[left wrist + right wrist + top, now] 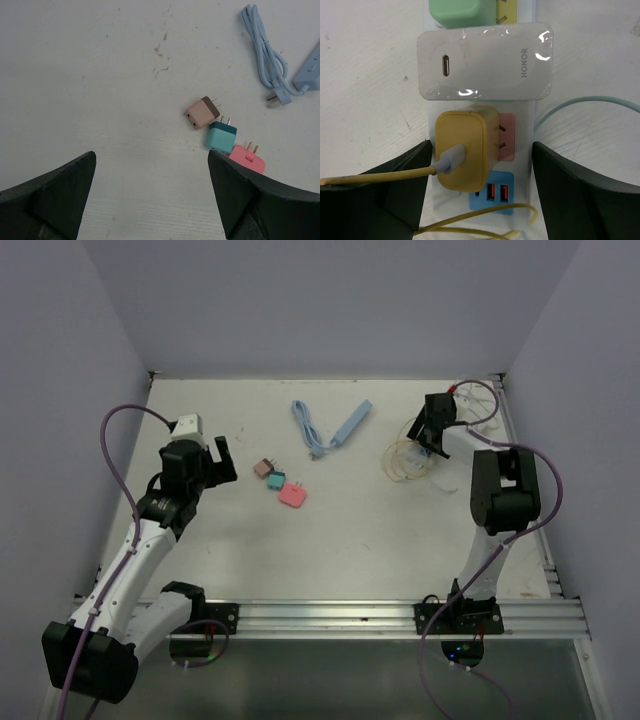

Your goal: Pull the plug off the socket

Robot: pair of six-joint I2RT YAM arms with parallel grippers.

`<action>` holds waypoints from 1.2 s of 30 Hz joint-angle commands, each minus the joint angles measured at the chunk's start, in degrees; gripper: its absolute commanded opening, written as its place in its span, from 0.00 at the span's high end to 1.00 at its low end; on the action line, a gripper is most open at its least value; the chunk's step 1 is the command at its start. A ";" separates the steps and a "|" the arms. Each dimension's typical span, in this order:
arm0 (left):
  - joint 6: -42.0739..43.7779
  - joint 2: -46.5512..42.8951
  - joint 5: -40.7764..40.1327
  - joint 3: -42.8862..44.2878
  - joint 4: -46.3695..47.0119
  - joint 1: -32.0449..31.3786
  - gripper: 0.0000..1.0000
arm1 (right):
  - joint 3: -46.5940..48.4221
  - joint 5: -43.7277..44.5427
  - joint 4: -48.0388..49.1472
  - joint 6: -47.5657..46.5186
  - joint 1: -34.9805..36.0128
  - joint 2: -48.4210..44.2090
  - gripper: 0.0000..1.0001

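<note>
The socket, a white power strip (523, 150), lies under my right gripper (481, 147) at the back right of the table (435, 430). A yellow plug (465, 150) with a yellow cable sits in its pink outlet (506, 137), above a blue USB panel (492, 192). A white HONOR charger (485, 62) and a green plug (462, 12) sit further along the strip. My right gripper is closed on the power strip, with one finger against each side of it. My left gripper (151, 155) is open and empty over bare table, also seen from above (222, 465).
Three loose plugs lie mid-table: tan (201, 112), teal (220, 136) and pink (247, 156), just right of my left gripper. A light-blue coiled cable (310, 425) with its blue strip (352, 422) lies behind them. Yellowish cable loops (405, 460) lie beside the right gripper.
</note>
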 commanded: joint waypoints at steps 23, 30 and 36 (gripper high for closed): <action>-0.13 0.22 13.35 -0.64 4.61 -0.21 0.03 | -32.93 -7.17 -7.68 7.18 39.28 -28.02 0.53; -5.14 3.39 21.01 3.31 0.39 -2.05 0.02 | -33.29 -6.64 -9.10 6.76 40.97 -41.03 0.27; -11.91 7.78 17.94 8.15 -3.48 -12.50 0.02 | -33.81 -4.01 -11.91 5.78 40.97 -46.76 0.21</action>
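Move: On the far right of the table the right hand already straddles the long white power strip, whose middle lies about 7 cm farther out and 4 cm to the right. The open spot it is taken to is some 25 cm back and 22 cm left. The pink plug is about 18 cm back and 39 cm left, the light-blue strip 7 cm ahead and 24 cm left. From the left hand, the power strip is some 25 cm ahead and 57 cm right, 15 cm lower. Dragging the gripped power strip over the table, the right hand sweeps left and then increasingly back, about 34 cm in all, towards the space right of the pink plug, swinging some 40 degrees counter-clockwise. There it lets go and rises about 5 cm above the yellow charger. The empty left hand, open, speeds up rightward about 10 cm towards the strip, turning clockwise. ##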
